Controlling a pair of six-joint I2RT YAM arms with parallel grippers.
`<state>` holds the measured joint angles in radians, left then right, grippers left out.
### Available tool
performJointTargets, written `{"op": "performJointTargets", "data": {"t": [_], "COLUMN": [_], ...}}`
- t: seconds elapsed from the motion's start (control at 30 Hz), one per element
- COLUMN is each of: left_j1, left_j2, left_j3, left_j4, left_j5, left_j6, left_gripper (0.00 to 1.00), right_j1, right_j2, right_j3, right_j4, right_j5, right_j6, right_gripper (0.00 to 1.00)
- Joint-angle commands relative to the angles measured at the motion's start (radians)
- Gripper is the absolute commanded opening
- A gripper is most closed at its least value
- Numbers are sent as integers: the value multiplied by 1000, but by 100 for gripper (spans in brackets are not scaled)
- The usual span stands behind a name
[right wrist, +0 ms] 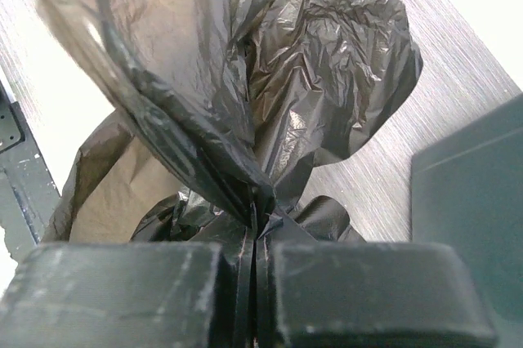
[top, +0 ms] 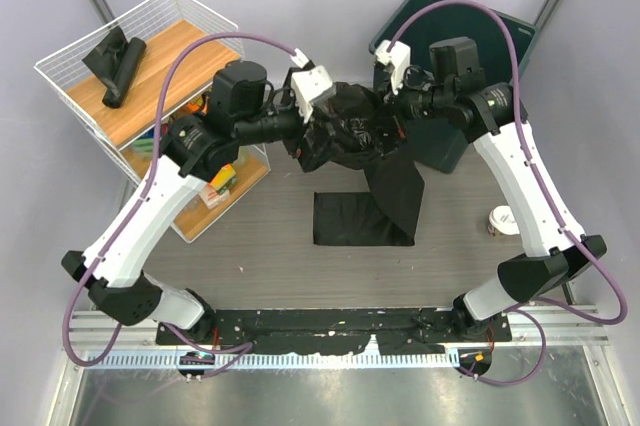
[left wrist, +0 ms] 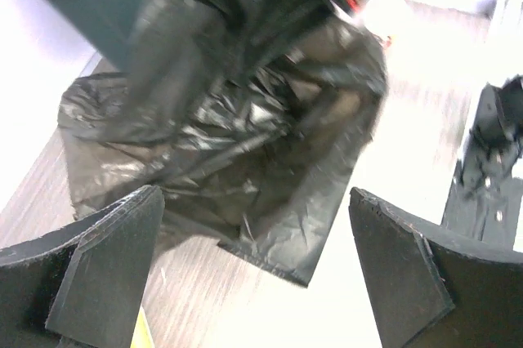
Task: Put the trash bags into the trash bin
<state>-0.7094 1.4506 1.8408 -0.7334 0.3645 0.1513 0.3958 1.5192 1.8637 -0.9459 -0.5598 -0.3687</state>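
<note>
A large crinkled black trash bag [top: 345, 131] hangs above the table between my two arms. My right gripper [right wrist: 255, 283] is shut on a bunched fold of it [right wrist: 310, 78], with the plastic pinched between the pads. My left gripper [left wrist: 257, 274] stands open just left of the bag [left wrist: 245, 144], and nothing lies between its fingers [left wrist: 106, 266]. A flat folded black sheet [top: 345, 218] lies on the table under the hanging bag. A black roll of trash bags [top: 118, 64] rests on top of the shelf rack. The dark green trash bin [top: 480, 36] stands at the back right, behind my right gripper [top: 388, 116].
A white wire shelf rack [top: 150, 76] with wooden shelves stands at the back left, with colourful snack packets [top: 215, 186] on its lower shelf under my left arm. A paper cup [top: 503, 220] sits on the table beside the right arm.
</note>
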Motion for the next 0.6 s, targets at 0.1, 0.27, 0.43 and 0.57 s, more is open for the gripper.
{"op": "performJointTargets", "data": {"t": [0.1,0.27,0.43,0.57], "left_j1": [-2,-10,-28,-47], "left_j2": [-67,-49,-15,7], "left_j3": [-9,-61,-115,-164], "left_j4": [-248,-235,-176,-121], "left_j5": [238,264,225,218], "left_j6": [371,468,522,528], "left_gripper": [100,100,100,100], "right_j1": [-18,-21,-25,-31], "right_j2": [2,12,10,13], "right_j3": [107,130,140,149], "right_j4": [-105,-143,-162,-168], "right_j5": [-51,-80,-94,-98], "right_j6": [-33,-39,-38,-30], "right_gripper": [1,1,2,1]}}
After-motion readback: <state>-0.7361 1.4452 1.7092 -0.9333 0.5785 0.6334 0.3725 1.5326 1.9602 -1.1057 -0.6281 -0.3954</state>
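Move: The loose trash bag I'm after with my open left hand hangs in a bunch about 9 cm to its right, level in reach and some 8 cm below. The bag's flat end lies on the table about 8 cm to that hand's right, with nothing forward or back, and some 38 cm down. My right hand already grips the bag; the trash bin's middle is about 17 cm ahead of it, 15 cm to its right and 18 cm below. With my right fingers still shut on the gathered bag, drifting back about 2 cm, I draw my open left hand some 5 cm back, clear of the bunch, then sink it about 8 cm down along the near-left side of the hanging plastic. As it goes, my left wrist swings roughly 25 degrees clockwise, with some roll, bringing the fingers round to point right; they stay wide open. ##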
